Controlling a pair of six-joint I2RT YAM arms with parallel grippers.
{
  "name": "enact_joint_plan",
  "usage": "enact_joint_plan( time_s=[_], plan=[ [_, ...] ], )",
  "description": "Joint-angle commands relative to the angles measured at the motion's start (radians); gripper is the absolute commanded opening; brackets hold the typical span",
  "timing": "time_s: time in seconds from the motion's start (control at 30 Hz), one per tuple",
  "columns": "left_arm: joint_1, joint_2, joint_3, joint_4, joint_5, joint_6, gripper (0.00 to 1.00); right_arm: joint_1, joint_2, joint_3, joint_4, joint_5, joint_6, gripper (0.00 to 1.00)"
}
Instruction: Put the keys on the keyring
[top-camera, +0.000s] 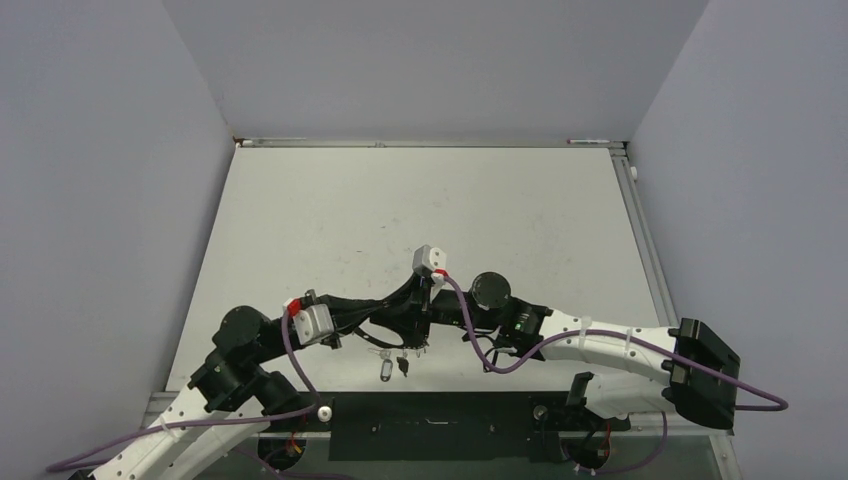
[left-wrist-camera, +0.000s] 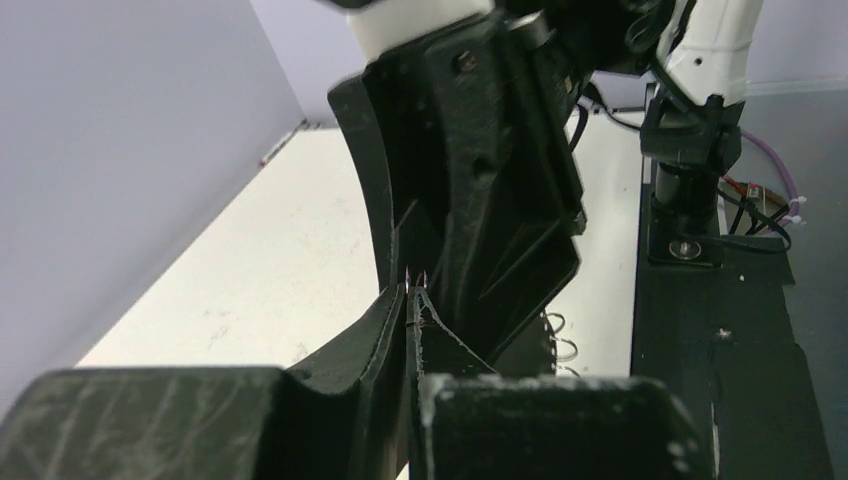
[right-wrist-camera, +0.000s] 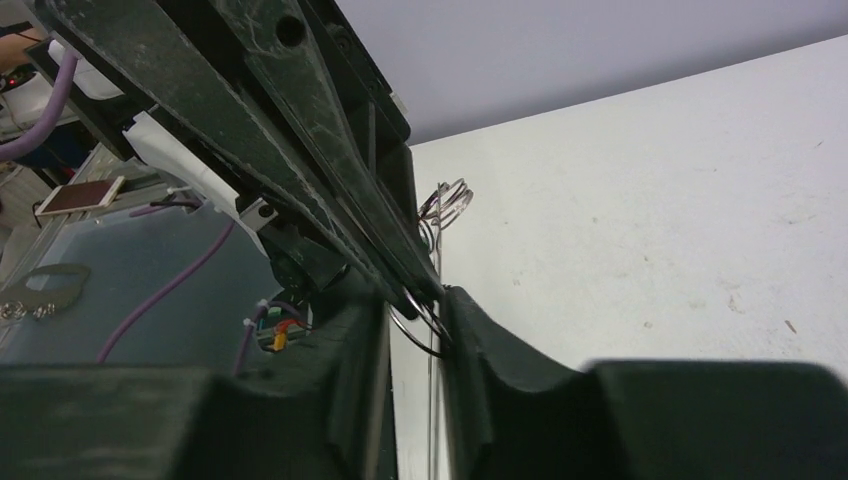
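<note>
In the top view both grippers meet near the table's front edge. My left gripper (top-camera: 380, 303) (left-wrist-camera: 412, 292) is shut, pinching the thin wire of the keyring (right-wrist-camera: 408, 333) at its tips. My right gripper (top-camera: 425, 318) (right-wrist-camera: 415, 300) reaches in from the opposite side. Its jaws stand slightly apart around the same ring, which rests against its right finger (right-wrist-camera: 470, 330). Two small keys (top-camera: 385, 371) (top-camera: 404, 368) hang just below the grippers, still on the ring.
More wire loops (left-wrist-camera: 560, 335) (right-wrist-camera: 445, 200) show just beyond the fingers. The black base plate (top-camera: 430, 425) and the arm mounts run along the near edge. Grey walls enclose the white table (top-camera: 420, 200) on three sides.
</note>
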Motion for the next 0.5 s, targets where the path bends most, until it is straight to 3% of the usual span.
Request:
enact_joint_plan(
  time_s=[0.0,0.07,0.17,0.37,0.47],
  plan=[
    [-0.002,0.037,0.056,-0.094,-0.054,-0.024,0.00,0.034,-0.053,0.098,-0.047,-0.022,-0.085,0.36],
    [-0.002,0.042,0.069,-0.106,-0.057,-0.028,0.00,0.034,-0.065,0.105,-0.109,-0.001,-0.127,0.50],
    [-0.001,0.049,0.084,-0.115,-0.070,-0.037,0.00,0.033,-0.094,0.111,-0.205,0.034,-0.190,0.59],
    [-0.001,0.069,0.113,-0.149,-0.077,-0.036,0.00,0.031,-0.168,0.124,-0.398,0.095,-0.351,0.61],
    [-0.002,0.086,0.132,-0.171,-0.079,-0.034,0.00,0.032,-0.192,0.125,-0.461,0.130,-0.439,0.57]
  ],
)
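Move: The keyring, a long strip strung with rings, is at both hands' fingertips, about 1 cm below each hand point. From the left hand, a dark fob hanging from the strip is some 4 cm back, 3 cm right and 12 cm below. The loose tag on the table lies about 3 cm back, level sideways and 26 cm below the left hand. Right fingers open wide, let go and back off 2.5 cm right; left, still pinching, sinks about 3 cm. ##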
